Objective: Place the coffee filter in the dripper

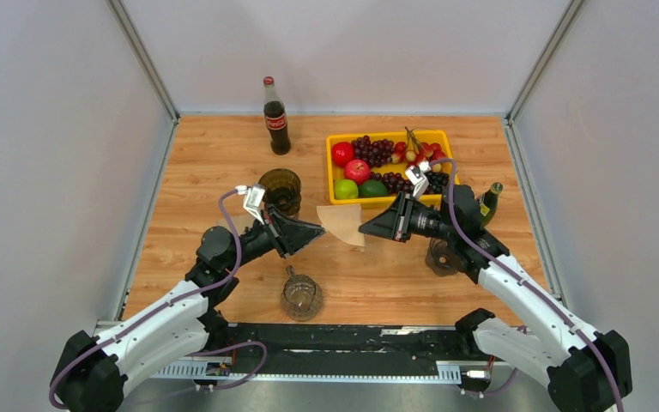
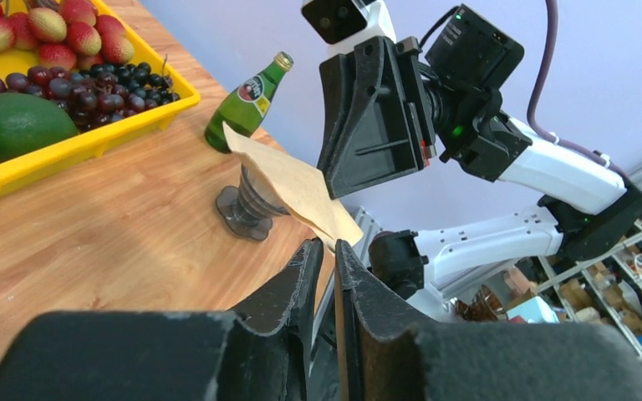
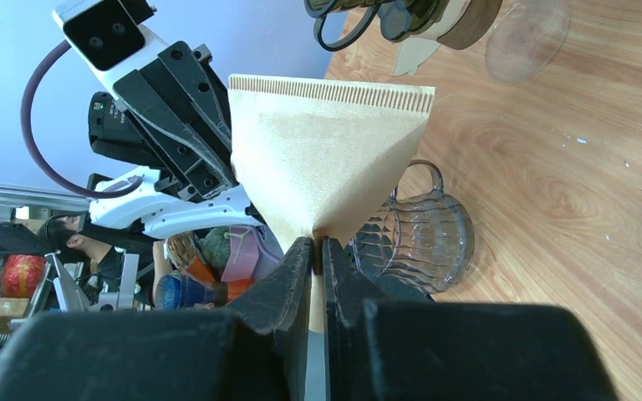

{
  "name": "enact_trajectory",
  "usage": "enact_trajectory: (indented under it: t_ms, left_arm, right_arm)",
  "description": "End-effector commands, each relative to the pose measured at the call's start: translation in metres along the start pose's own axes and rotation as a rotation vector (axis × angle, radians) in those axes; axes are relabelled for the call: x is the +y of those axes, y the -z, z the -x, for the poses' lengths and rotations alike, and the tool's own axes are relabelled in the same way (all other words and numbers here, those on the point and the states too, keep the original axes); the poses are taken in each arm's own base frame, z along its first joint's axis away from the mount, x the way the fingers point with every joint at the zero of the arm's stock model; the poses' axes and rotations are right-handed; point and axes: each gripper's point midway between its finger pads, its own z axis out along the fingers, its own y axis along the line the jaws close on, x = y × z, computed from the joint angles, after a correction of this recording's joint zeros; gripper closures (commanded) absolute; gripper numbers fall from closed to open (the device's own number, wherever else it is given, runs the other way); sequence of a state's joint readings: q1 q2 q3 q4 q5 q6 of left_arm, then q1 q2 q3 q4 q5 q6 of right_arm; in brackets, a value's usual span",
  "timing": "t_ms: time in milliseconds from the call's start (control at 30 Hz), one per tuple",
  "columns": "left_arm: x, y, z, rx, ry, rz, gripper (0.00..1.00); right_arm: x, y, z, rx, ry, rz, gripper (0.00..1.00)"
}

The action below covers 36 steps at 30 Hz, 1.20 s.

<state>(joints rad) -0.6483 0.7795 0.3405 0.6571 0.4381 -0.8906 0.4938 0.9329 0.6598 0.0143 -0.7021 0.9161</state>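
Observation:
A tan paper coffee filter [image 1: 343, 223] hangs in the air over the middle of the table, between my two grippers. My right gripper [image 3: 318, 242] is shut on the filter's pointed end, and the filter [image 3: 326, 159] fans out beyond the tips. My left gripper [image 2: 328, 244] has closed to a thin slit on the opposite edge of the filter [image 2: 297, 184]. The dripper [image 1: 281, 190], dark olive glass with a wooden collar [image 3: 430, 18], stands on the table left of the filter, behind the left gripper [image 1: 320, 230]. The right gripper [image 1: 363, 227] faces it from the right.
A clear glass mug [image 1: 300, 296] sits near the front edge. A smoky ribbed cone on a flanged foot [image 1: 440, 256] stands under my right arm. A yellow fruit tray [image 1: 386, 135] is at the back right, a green bottle [image 1: 489, 204] beside it, and a cola bottle [image 1: 275, 120] at the back.

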Motion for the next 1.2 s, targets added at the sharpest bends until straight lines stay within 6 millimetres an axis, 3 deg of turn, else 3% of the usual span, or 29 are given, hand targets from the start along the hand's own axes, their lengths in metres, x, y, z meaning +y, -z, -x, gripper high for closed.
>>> enact_trajectory:
  t_ms: [0, 67, 167, 233, 767, 1167]
  left_arm:
    - [-0.015, 0.001, 0.001, 0.006, -0.078, -0.081, 0.80]
    - [-0.015, 0.001, -0.001, 0.017, -0.089, -0.085, 0.83]
    - [-0.010, 0.000, -0.002, 0.016, -0.098, -0.070, 0.98]
    - [-0.009, -0.001, -0.001, 0.012, -0.106, -0.072, 1.00]
    - [-0.019, -0.002, 0.002, 0.008, -0.103, -0.108, 1.00]
    - [0.011, -0.018, -0.004, 0.058, -0.045, 0.067, 1.00]
  right_arm:
    - [0.029, 0.006, 0.011, -0.018, 0.035, 0.068, 0.88]
    - [0.030, 0.006, 0.011, -0.014, 0.035, 0.071, 0.89]
    - [0.032, 0.007, 0.010, -0.005, 0.038, 0.081, 0.89]
    - [0.034, 0.007, 0.008, 0.008, 0.039, 0.089, 0.89]
    - [0.017, 0.000, 0.011, -0.006, 0.060, 0.045, 0.91]
    - [0.017, -0.001, 0.008, 0.017, 0.105, 0.059, 0.92]
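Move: The coffee filter, already held by the right hand, has its middle about 4 cm to the left hand's right and 1 cm ahead, roughly level with it; its near edge reaches the left fingertips. The dripper on its clear glass stands some 14 cm ahead, 11 cm to the left and 13 cm below the left hand; the glass mug about 6 cm back, 6 cm left and 21 cm below. From the right hand, the filter's middle lies about 4 cm left and 1 cm ahead. Staying almost in place, the left hand first shuts its already narrowed fingers at the filter's edge, pinching the paper. After a pause it sinks about 2 cm, easing forward and slightly right with a small roll of the wrist, fingers still shut. The right hand keeps its pinch on the filter, drifting back just under 1 cm and returning. ##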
